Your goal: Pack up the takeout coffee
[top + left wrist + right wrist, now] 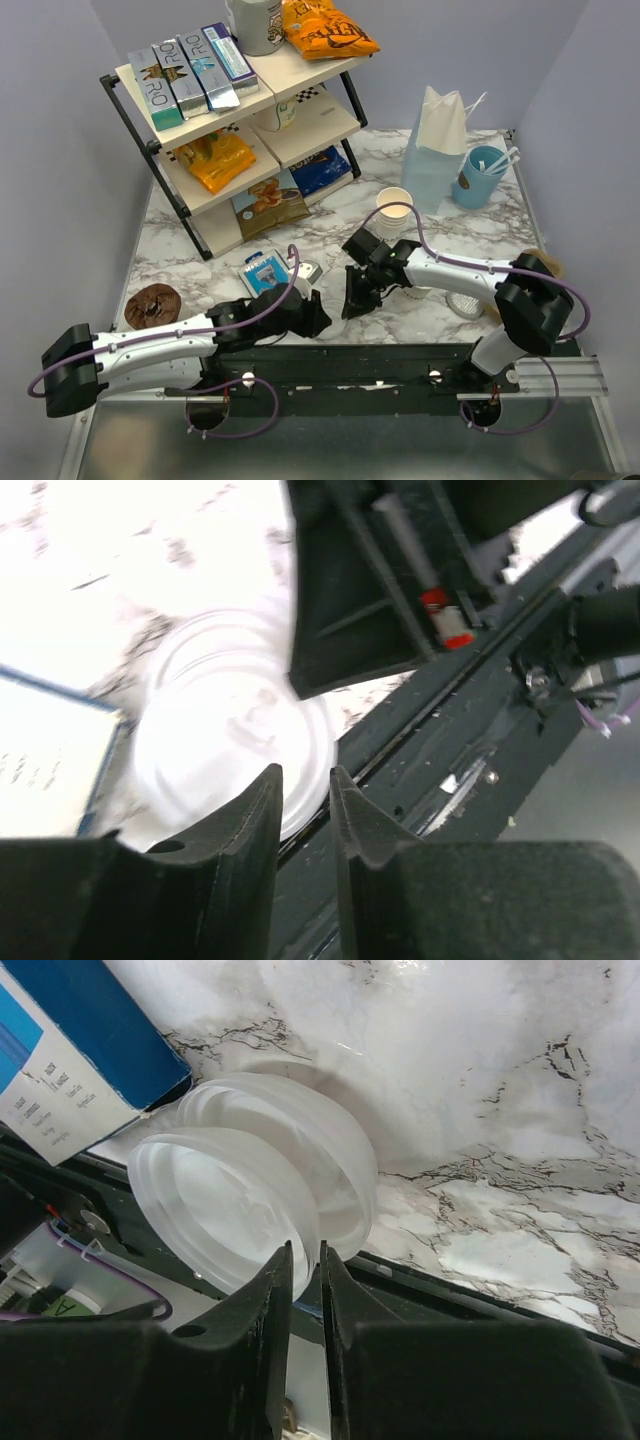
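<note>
The takeout coffee is out of view in all frames. My right gripper (305, 1245) is part open around the rim of a translucent white lid (215, 1205), on edge just above the table's near edge. A second lid (320, 1140) sits close behind it, and I cannot tell whether the two touch. From above, the right gripper (352, 300) points down toward the near rail. My left gripper (305, 770) is open, with a lid's edge and the dark rail showing between its fingers. A blurred white lid (225, 740) lies just beyond its left finger. The left gripper (318, 315) is close beside the right one.
A blue-and-white box (265, 272) lies left of the grippers. A stack of lidless paper cups (394, 208), a light blue paper bag (437, 150) and a blue holder with straws (480, 175) stand at back right. A snack shelf (240, 110) fills the back left. A brown doughnut (152, 305) lies at left.
</note>
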Available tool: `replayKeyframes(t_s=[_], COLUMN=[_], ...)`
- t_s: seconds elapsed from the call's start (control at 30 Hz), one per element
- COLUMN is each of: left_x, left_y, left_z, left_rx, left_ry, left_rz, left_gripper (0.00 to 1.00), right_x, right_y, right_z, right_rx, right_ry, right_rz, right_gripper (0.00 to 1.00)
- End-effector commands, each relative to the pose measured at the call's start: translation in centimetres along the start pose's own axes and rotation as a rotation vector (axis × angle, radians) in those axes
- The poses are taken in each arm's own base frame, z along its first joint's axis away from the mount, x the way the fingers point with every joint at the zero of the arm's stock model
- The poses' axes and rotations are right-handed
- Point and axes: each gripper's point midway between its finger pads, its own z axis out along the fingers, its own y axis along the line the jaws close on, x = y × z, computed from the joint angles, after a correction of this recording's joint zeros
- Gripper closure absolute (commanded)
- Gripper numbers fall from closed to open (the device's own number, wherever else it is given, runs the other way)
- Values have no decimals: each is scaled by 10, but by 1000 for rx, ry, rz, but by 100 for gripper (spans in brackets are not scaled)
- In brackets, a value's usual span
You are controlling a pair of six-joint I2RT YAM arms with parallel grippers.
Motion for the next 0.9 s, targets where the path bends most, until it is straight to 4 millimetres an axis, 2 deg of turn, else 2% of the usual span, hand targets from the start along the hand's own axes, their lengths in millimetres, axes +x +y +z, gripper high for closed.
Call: replayKeyframes(t_s=[0.0,0.1,0.17,0.27,0.43,0.53,0.73,0.87], left_x=[4,9,16,24,20,19,14,8], left_y=[30,38,43,45,38,40,45,43], left_z=[-8,-7,-5,-1,2,1,-4,-6], left_rx=[-148,-171,-180,-179,-144,-149,-154,-138], left_ry=[4,32,65,98,95,88,59,38], left_rz=[-94,-146,-160,-183,-198,-215,-242,-255], left_gripper=[64,58,58,59,59,58,43,41], right_x=[2,2,3,2,-3,-8,-13,-14], right_y=[-5,-5,-6,-4,3,3,6,10], right_z=[9,12,13,13,5,-4,-20,-28], right_rx=[26,28,29,14,-31,-41,-108,-153], right_ry=[9,14,15,3,-46,-95,-194,-233], right_rz=[-14,-14,-14,-13,-55,-89,-159,-175], right_gripper=[74,75,76,87,99,99,99,99])
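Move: The upper lid, lying askew over a second lid, has its middle about 4 cm to the left of my right hand, level with it fore and aft and 1 cm lower. From my left hand it lies about 2 cm ahead, 2 cm right and 4 cm below. The lower lid sits some 3 cm farther out than the upper one; from my right hand the razor box is about 15 cm left and 6 cm ahead, the single cup 16 cm right and 5 cm ahead. I sink my right hand about 1 cm at the upper lid's right rim, shut the fingers to pinch it, then lift roughly 3 cm with a slight tilt. Meanwhile my left hand draws off about 3 cm to the left, slightly forward, dipping and then rising a little as it turns some 10 degrees counter-clockwise, its fingers opening wider beside the lid's left side. ##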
